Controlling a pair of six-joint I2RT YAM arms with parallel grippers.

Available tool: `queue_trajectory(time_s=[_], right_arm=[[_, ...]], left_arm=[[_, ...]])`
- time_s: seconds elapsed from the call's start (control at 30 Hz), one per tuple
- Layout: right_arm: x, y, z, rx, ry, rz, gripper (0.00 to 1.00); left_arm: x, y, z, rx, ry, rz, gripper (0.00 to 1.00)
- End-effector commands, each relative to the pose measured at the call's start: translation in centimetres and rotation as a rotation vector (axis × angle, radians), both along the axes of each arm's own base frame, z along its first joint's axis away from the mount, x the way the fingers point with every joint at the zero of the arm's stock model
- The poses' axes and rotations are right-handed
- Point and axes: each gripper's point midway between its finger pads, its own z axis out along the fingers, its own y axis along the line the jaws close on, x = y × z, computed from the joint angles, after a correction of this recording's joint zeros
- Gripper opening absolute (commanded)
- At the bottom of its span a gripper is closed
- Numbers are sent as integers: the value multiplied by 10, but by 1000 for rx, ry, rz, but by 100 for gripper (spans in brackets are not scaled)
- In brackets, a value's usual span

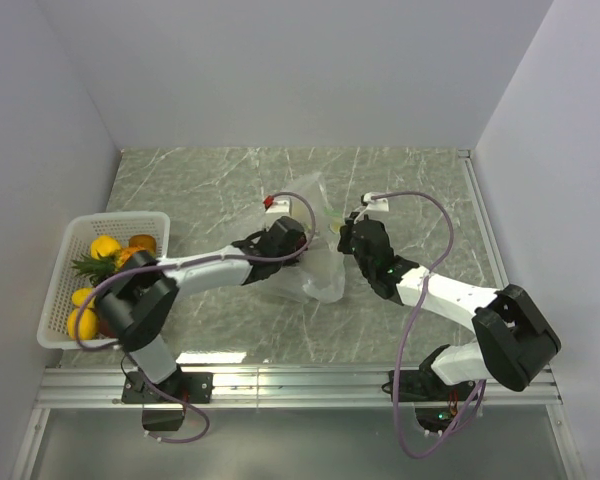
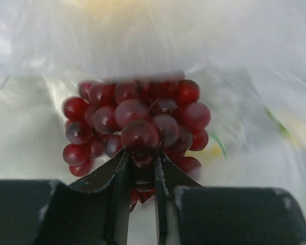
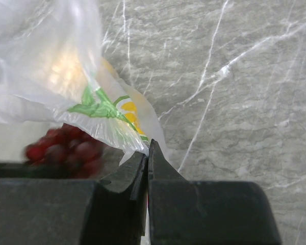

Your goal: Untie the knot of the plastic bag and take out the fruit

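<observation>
The clear plastic bag (image 1: 323, 283) lies in the middle of the table with its mouth open; no knot shows. My left gripper (image 1: 287, 243) reaches into the bag. In the left wrist view it (image 2: 142, 159) is shut on the lower part of the dark red-purple grape bunch (image 2: 137, 122), inside the plastic (image 2: 41, 51). My right gripper (image 1: 354, 234) is shut on the bag's edge (image 3: 107, 127), jaws (image 3: 148, 150) pressed together on the film. The grapes (image 3: 66, 149) show blurred under the bag. The pineapple (image 1: 93, 264), a brownish-orange fruit (image 1: 143, 243) and a yellow fruit (image 1: 80, 322) lie in the basket.
The white basket (image 1: 120, 216) stands at the table's left edge against the left wall. White walls close the table at the back and both sides. A metal rail (image 1: 300, 385) runs along the near edge. The bag carries a green and yellow print (image 3: 99, 104).
</observation>
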Motion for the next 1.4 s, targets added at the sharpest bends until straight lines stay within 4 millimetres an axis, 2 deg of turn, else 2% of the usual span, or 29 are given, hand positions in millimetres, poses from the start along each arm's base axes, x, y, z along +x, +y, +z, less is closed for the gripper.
queue_trajectory(time_s=[0.0,0.03,0.07,0.13,0.17,0.23,0.27,0.3,0.37,0.5,0.53,0.57,0.6,0.67,0.7,0.73,0.83,0.9,1.0,1.13,1.17,1.23,1.27,1.37], right_arm=[[14,-7,24,-7,-52,-62,0],[15,-6,25,-11,-53,-62,0],[16,-6,27,-14,-55,-64,0],[17,-6,25,-17,-45,-67,0],[17,-6,25,-20,-44,-68,0],[15,-3,21,-19,-31,-53,0],[14,-2,18,-21,-25,-49,0],[13,1,17,-19,-21,-38,0],[10,7,8,-36,1,-19,0],[-1,21,-5,-57,37,22,0],[-5,24,-7,-57,42,34,0],[-8,23,-9,-56,46,35,0],[-11,25,-9,-51,46,40,0],[-18,22,-3,-34,25,52,0],[-20,20,-1,-38,14,61,0],[-22,20,10,-18,-17,67,0],[-33,14,-1,-45,-22,82,0],[-38,17,-7,-37,-12,99,0],[-41,16,-23,-29,35,84,0],[-31,13,-22,-55,40,38,0],[-29,13,-21,-68,40,28,0],[-22,10,-17,-89,36,-5,0],[-20,8,-15,-99,31,-13,0],[-13,4,-7,-102,11,-38,0]], left_arm=[[-11,-24,63,-135,-133,-178,13],[-22,-26,60,-147,-121,-233,13],[-28,-27,76,-163,-157,-277,13],[-42,-31,84,-187,-184,-371,13],[-47,-30,103,-221,-231,-399,13],[-59,-32,117,-257,-290,-480,13],[-63,-30,136,-286,-342,-496,13],[-67,-29,140,-295,-363,-515,13],[-69,-28,164,-317,-440,-540,13],[-50,-19,184,-303,-500,-450,13],[-43,-15,184,-288,-505,-410,12],[-34,-11,173,-257,-471,-360,12],[-22,-6,181,-236,-485,-293,11],[-8,-2,167,-190,-433,-220,10],[-2,1,169,-182,-425,-178,8],[1,1,169,-198,-417,-155,7],[6,-1,180,-302,-436,-109,8],[8,-2,189,-369,-456,-89,8],[5,-20,201,-440,-447,-169,8],[-15,-45,211,-477,-431,-360,8],[-28,-54,215,-497,-419,-451,8],[-39,-59,212,-477,-404,-538,8],[-52,-62,206,-470,-367,-607,8],[-71,-59,192,-428,-322,-696,8]])
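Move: The grapes are already pinched in the left fingertips, about 2 cm ahead of the hand point, inside the plastic bag. The white basket, where fruit goes, lies some 42 cm to the left, 6 cm back and slightly lower, with the pineapple in it about 40 cm left and 2 cm back. From the right hand, still gripping the bag's edge, the grapes lie about 9 cm left, 2 cm back and 6 cm down. Left hand keeps its grip, lifting the grapes 16 cm; right hand draws the pinched bag edge back and down. ##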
